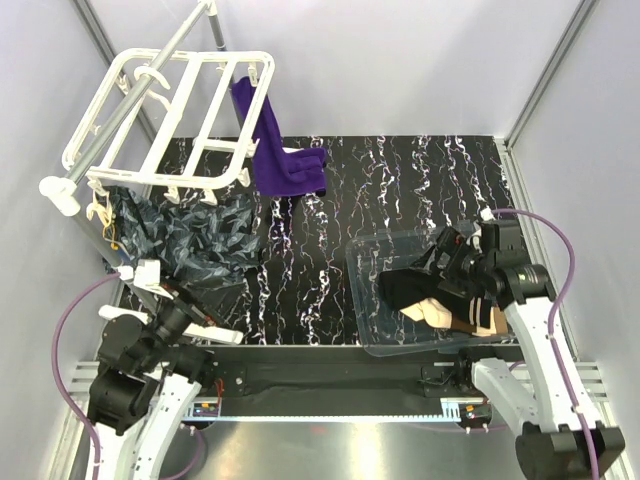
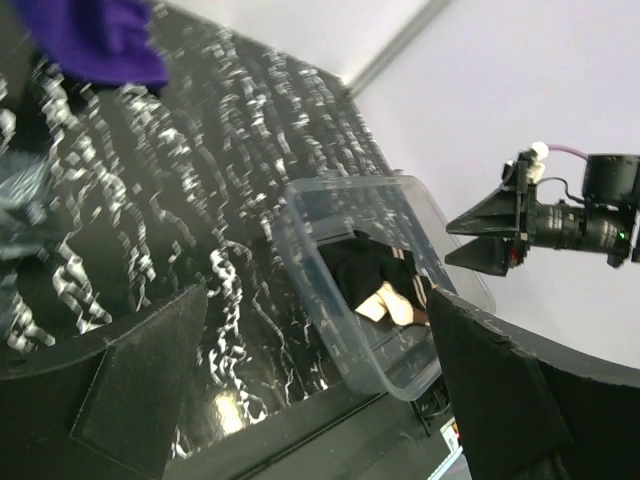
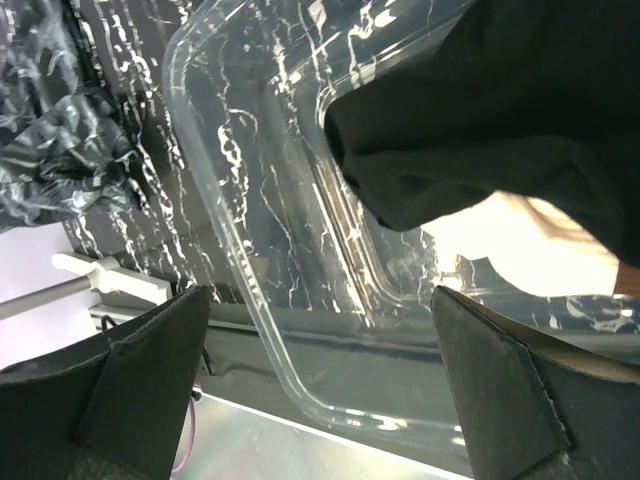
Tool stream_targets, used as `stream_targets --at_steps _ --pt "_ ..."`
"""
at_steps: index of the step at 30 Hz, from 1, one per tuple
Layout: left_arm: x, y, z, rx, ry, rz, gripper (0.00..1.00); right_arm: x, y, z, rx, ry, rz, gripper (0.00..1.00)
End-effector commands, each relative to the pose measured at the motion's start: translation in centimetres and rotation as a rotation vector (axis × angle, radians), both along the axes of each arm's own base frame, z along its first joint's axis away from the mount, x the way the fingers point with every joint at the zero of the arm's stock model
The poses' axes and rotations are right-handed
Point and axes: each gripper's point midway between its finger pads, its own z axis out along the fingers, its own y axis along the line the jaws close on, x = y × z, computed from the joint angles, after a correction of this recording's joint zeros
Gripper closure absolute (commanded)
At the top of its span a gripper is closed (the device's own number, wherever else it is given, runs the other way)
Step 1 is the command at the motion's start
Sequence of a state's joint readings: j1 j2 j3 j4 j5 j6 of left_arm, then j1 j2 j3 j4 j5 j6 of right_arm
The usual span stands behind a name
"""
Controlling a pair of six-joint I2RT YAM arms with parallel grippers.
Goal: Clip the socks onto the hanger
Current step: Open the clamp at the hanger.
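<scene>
The socks lie in a clear plastic tub at the right of the table: a black sock on top and a beige sock with a dark brown cuff beneath it. The left wrist view shows the black sock and the beige sock too. The white hanger stands tilted at the back left, clips dangling from its edge. My right gripper hovers open over the tub beside the black sock; its jaws are empty. My left gripper is open and empty at the near left.
A purple cloth hangs from the hanger's right corner down onto the table. A dark crumpled plastic bag lies under the hanger. A grey metal pole runs behind the frame. White walls close the left, back and right sides.
</scene>
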State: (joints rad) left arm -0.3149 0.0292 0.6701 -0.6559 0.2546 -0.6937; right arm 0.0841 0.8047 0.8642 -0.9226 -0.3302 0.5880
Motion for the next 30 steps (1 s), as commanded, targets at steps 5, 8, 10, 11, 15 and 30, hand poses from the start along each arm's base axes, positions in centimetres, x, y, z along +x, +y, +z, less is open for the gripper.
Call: stream_targets --at_steps 5,8,10,11,15,30 --pt "-0.1 1.9 1.2 0.02 0.056 0.109 0.01 3.1 4.5 2.7 0.194 -0.191 0.266 0.0" --pt "0.0 2.2 2.0 0.073 0.069 0.113 0.01 5.6 6.4 6.8 0.344 -0.436 0.301 0.0" --pt "0.0 2.3 2.7 0.093 0.065 0.114 0.02 6.9 7.2 9.6 0.365 -0.575 0.338 0.03" --pt "0.2 2.3 2.5 0.103 0.089 0.121 0.07 7.2 8.2 11.4 0.359 -0.648 0.374 0.04" --pt "0.1 3.5 5.3 0.082 0.062 0.187 0.15 8.8 11.5 16.7 0.304 -0.916 0.468 0.1" --pt "-0.4 2.4 8.5 0.021 -0.018 0.124 0.31 11.3 26.7 20.7 0.398 -1.513 0.75 0.27"
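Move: The clamp at the hanger's near right corner is about 38 cm left of the right hand, 14 cm ahead and 20 cm higher. The purple sock hangs beside it, some 5 cm to its right and 4 cm farther out; the clear bin lies under the right hand, 3 cm back and 15 cm down. From the left hand the clamp is roughly 24 cm ahead, 8 cm right and 9 cm up. Right hand swings about 25 cm left, up and forward towards the clamp, levelling; left rises; both partly close. ##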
